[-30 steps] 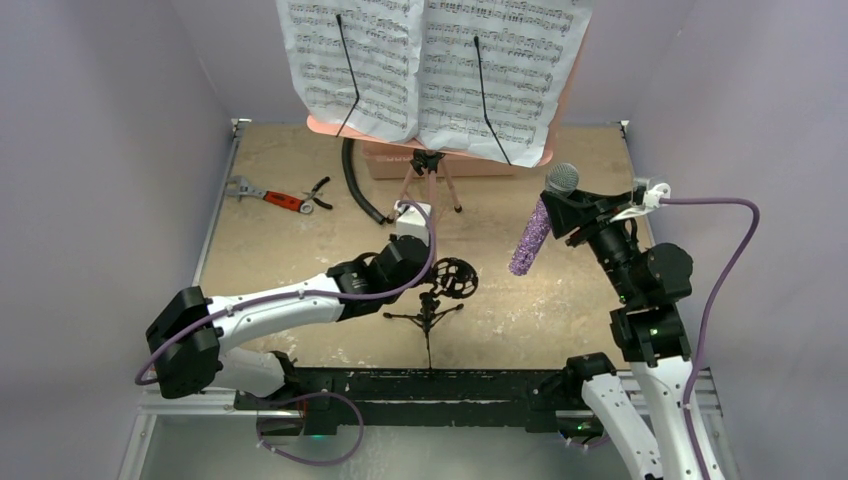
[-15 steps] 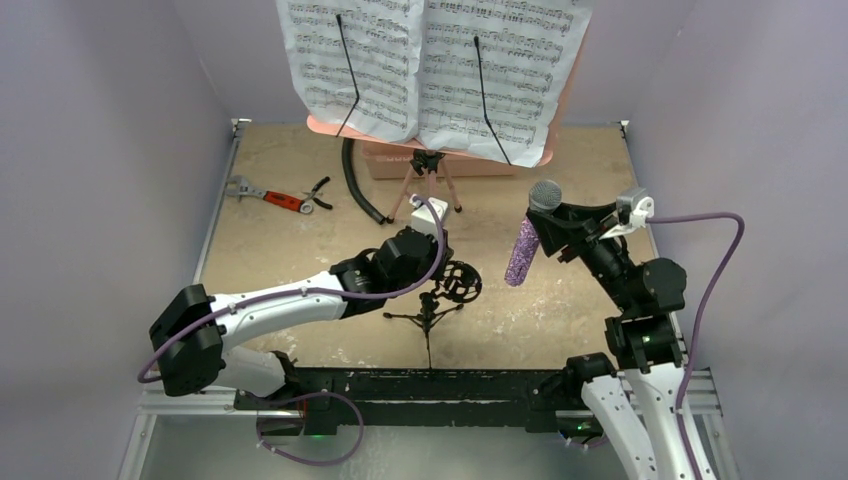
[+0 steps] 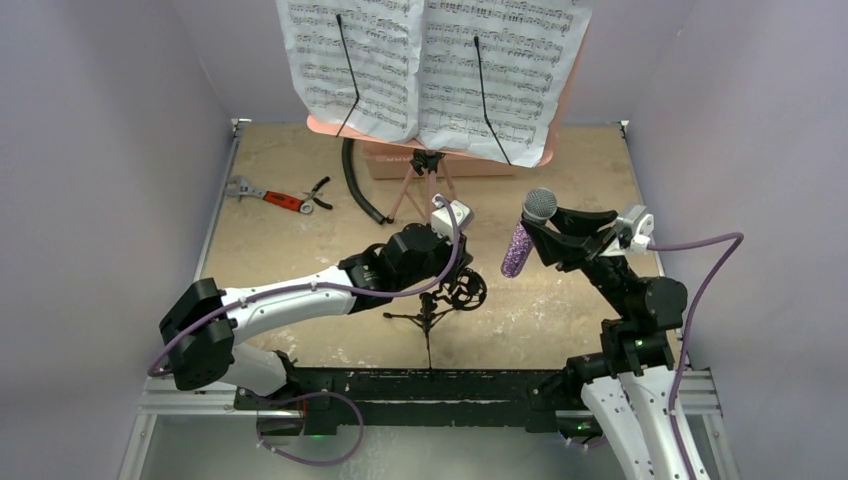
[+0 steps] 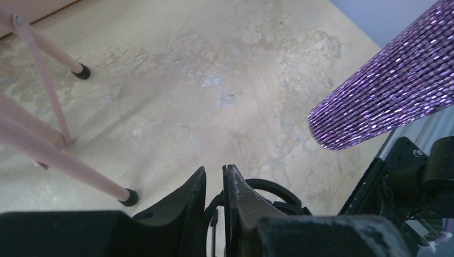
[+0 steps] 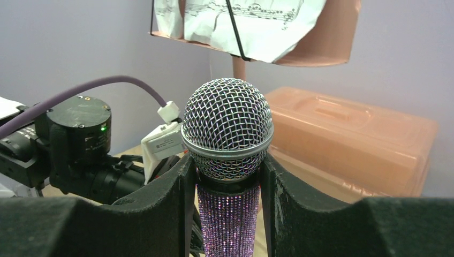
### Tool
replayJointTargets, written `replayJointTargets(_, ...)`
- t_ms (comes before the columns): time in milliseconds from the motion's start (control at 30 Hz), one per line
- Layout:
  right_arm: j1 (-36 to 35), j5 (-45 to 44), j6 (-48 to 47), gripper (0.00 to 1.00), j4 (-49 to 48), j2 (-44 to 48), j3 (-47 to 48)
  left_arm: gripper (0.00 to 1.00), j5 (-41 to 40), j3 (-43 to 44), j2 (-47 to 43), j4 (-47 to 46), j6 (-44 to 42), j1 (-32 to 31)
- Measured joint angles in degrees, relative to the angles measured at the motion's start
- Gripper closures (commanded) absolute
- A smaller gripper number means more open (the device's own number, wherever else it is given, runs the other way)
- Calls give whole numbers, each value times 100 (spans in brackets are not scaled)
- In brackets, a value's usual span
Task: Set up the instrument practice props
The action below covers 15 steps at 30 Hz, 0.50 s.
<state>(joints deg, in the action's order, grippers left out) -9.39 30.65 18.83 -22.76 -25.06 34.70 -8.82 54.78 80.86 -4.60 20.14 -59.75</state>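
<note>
The pink music stand (image 3: 428, 188) stands at the back on its tripod legs (image 4: 48, 155), with white sheet-music pages (image 3: 430, 70) on its tray. A small black mic stand (image 3: 430, 318) stands at the front centre. My left gripper (image 3: 447, 278) is shut on its ring clip (image 4: 270, 187), whose thin black ring passes between the nearly closed jaws of the left gripper (image 4: 214, 179). My right gripper (image 3: 528, 232) is shut on the purple glittery microphone (image 3: 517, 250), just below its grey head (image 5: 227, 126). The microphone hangs upright in the air just right of the clip, and its tail (image 4: 385, 91) shows in the left wrist view.
A red-handled wrench (image 3: 262, 195) and pliers (image 3: 318, 195) lie at the back left, beside a curved black hose (image 3: 358, 185). A pink translucent box (image 5: 353, 139) sits behind the music stand legs. Purple walls close in on three sides.
My right arm has carried the microphone left and down toward the mic stand's clip. My left gripper has shifted slightly right, still on the ring clip.
</note>
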Motion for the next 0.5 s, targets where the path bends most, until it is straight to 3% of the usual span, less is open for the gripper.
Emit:
replayJointTargets(100, -2, 85, 72, 100, -284, 0, -79, 71, 79, 85, 24, -70, -103, 0)
replayJointTargets(333, -4, 238, 195, 100, -763, -39, -122, 38, -28, 286, -87, -184, -800, 7)
replayJointTargets(500, -4, 348, 225, 100, -984, -168, -116, 13, 577, 282, -496, -409, -1510, 11)
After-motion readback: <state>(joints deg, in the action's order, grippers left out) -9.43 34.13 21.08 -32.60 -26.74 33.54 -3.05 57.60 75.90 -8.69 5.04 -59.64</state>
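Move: About 3 cm back, 10 cm right and 12 cm above the left hand is the microphone's middle, its purple tail hanging nearer, some 5 cm above fingertip level. The mic-stand ring sits at the left fingertips, about 5 cm below and 2 cm back, straight in line sideways; the music stand's legs are some 22 cm ahead, 6 cm left and 10 cm lower. From the right hand, the ring is about 14 cm left, 2 cm ahead and 26 cm below. Rising about 7 cm off the mic-stand ring, the left hand spreads its nearly shut fingers wide and comes closer to the microphone's purple tail, tipping its fingertips up some 15 degrees and turning slightly clockwise. The right hand keeps its grip just under the microphone's head and eases about 2 cm up and back, fingers tilting up a little. ##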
